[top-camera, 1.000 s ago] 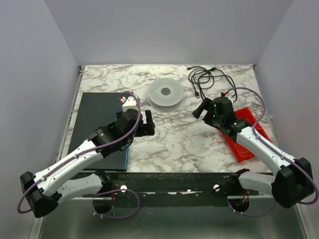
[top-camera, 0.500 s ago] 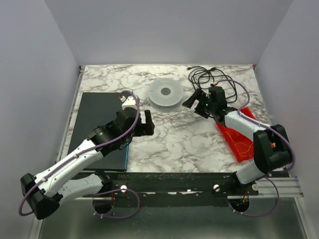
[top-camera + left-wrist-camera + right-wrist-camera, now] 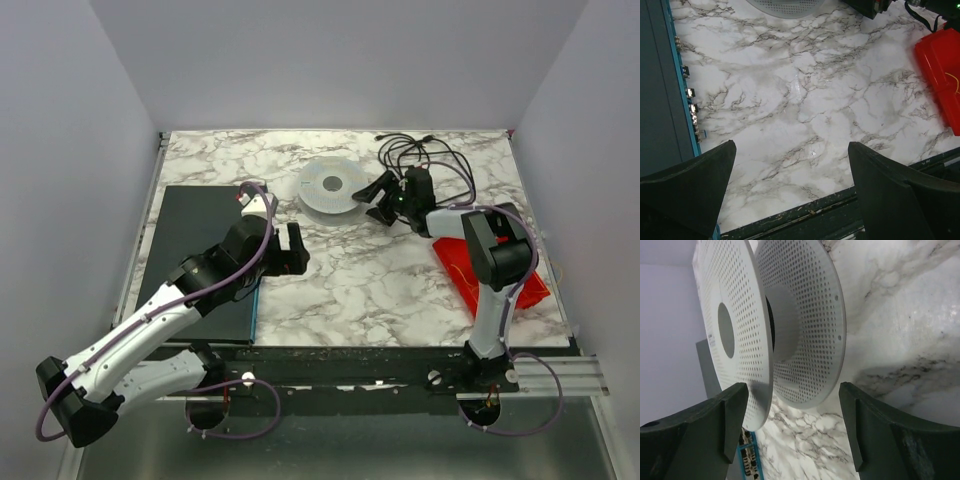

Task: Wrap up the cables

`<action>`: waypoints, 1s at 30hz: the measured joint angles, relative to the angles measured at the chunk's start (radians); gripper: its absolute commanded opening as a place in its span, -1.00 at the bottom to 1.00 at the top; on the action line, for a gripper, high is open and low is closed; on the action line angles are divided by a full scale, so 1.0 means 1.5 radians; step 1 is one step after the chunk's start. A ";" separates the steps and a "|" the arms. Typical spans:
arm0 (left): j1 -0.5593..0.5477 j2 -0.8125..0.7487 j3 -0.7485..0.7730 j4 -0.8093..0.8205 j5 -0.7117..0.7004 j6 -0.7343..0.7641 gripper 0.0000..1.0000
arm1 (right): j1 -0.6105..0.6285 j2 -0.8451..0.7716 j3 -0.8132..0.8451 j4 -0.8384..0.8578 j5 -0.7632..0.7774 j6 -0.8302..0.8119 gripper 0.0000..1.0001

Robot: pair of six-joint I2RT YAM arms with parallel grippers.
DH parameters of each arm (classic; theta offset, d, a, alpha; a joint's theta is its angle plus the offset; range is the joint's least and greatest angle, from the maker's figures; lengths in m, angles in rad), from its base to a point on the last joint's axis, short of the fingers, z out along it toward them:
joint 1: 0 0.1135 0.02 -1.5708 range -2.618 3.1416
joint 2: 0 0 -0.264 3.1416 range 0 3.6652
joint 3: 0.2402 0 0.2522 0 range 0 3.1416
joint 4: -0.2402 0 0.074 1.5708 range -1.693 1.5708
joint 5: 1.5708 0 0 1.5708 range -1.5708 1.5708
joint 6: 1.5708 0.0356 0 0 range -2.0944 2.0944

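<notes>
The cables [image 3: 420,153] lie in a loose black tangle at the back right of the marble table, with no gripper touching them. A white perforated spool [image 3: 333,187] lies flat to their left. My right gripper [image 3: 376,197] reaches in low at the spool's right edge. In the right wrist view the spool [image 3: 805,315] shows edge-on, its two flanges just ahead of the open right gripper [image 3: 792,390], whose fingers touch nothing. My left gripper [image 3: 299,247] hovers open over bare marble near the table's middle, and the left wrist view shows the left gripper [image 3: 790,150] holding nothing.
A black board [image 3: 198,250] with a blue edge covers the table's left side. A flat red tray [image 3: 492,272] lies at the right, partly under the right arm. In the left wrist view the red tray [image 3: 941,75] is at the right and the table's dark front rail [image 3: 805,212] below.
The right arm has swung left and forward from over the red tray to the spool's right edge, and its jaws have narrowed slightly. The left arm has barely moved.
</notes>
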 measured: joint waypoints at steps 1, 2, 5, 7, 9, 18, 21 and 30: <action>0.000 -0.002 0.000 0.000 0.002 0.000 0.98 | 0.000 0.009 0.005 0.008 -0.003 0.007 0.47; 0.000 -0.005 0.000 0.000 0.003 0.000 0.98 | 0.000 0.018 0.010 0.016 -0.005 0.012 0.38; 0.003 -0.011 -0.005 0.000 0.006 0.000 0.97 | 0.000 0.042 0.029 0.040 -0.014 0.032 0.05; 0.003 -0.012 -0.010 -0.001 0.007 -0.001 0.97 | 0.000 0.061 0.049 0.058 -0.026 0.046 -0.17; 0.003 -0.012 -0.014 -0.002 0.009 -0.001 0.97 | 0.000 0.079 0.070 0.079 -0.039 0.062 -0.43; 0.008 -0.011 -0.017 -0.004 0.009 -0.005 0.97 | 0.000 0.106 0.134 0.124 -0.079 0.108 -0.99; 0.010 -0.008 -0.017 -0.005 0.009 -0.009 0.97 | 0.006 0.082 0.134 0.087 -0.061 0.079 -0.99; 0.036 -0.002 0.000 -0.027 0.008 -0.025 0.98 | 0.077 -0.131 0.141 -0.186 0.123 -0.128 -0.99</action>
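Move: Just past the right hand's open fingers lies the white spool, its middle about 4 cm ahead, 9 cm to the left and 2 cm lower, with the near rim of its upper flange close to the fingertips. The black cables lie some 12 cm ahead and 14 cm to the right, 6 cm lower; the red tray is about 20 cm back and 27 cm right. From the left hand the spool is roughly 27 cm ahead, 9 cm right and 17 cm below. Sliding forward and left about 6 cm with the upper flange's rim between its fingers, the right hand closes and pinches the rim, already starting to rise. Keeping that pinch, it lifts to some 12 cm above its start and draws back about 4 cm, rolling its left side down and tipping the fingers up. ##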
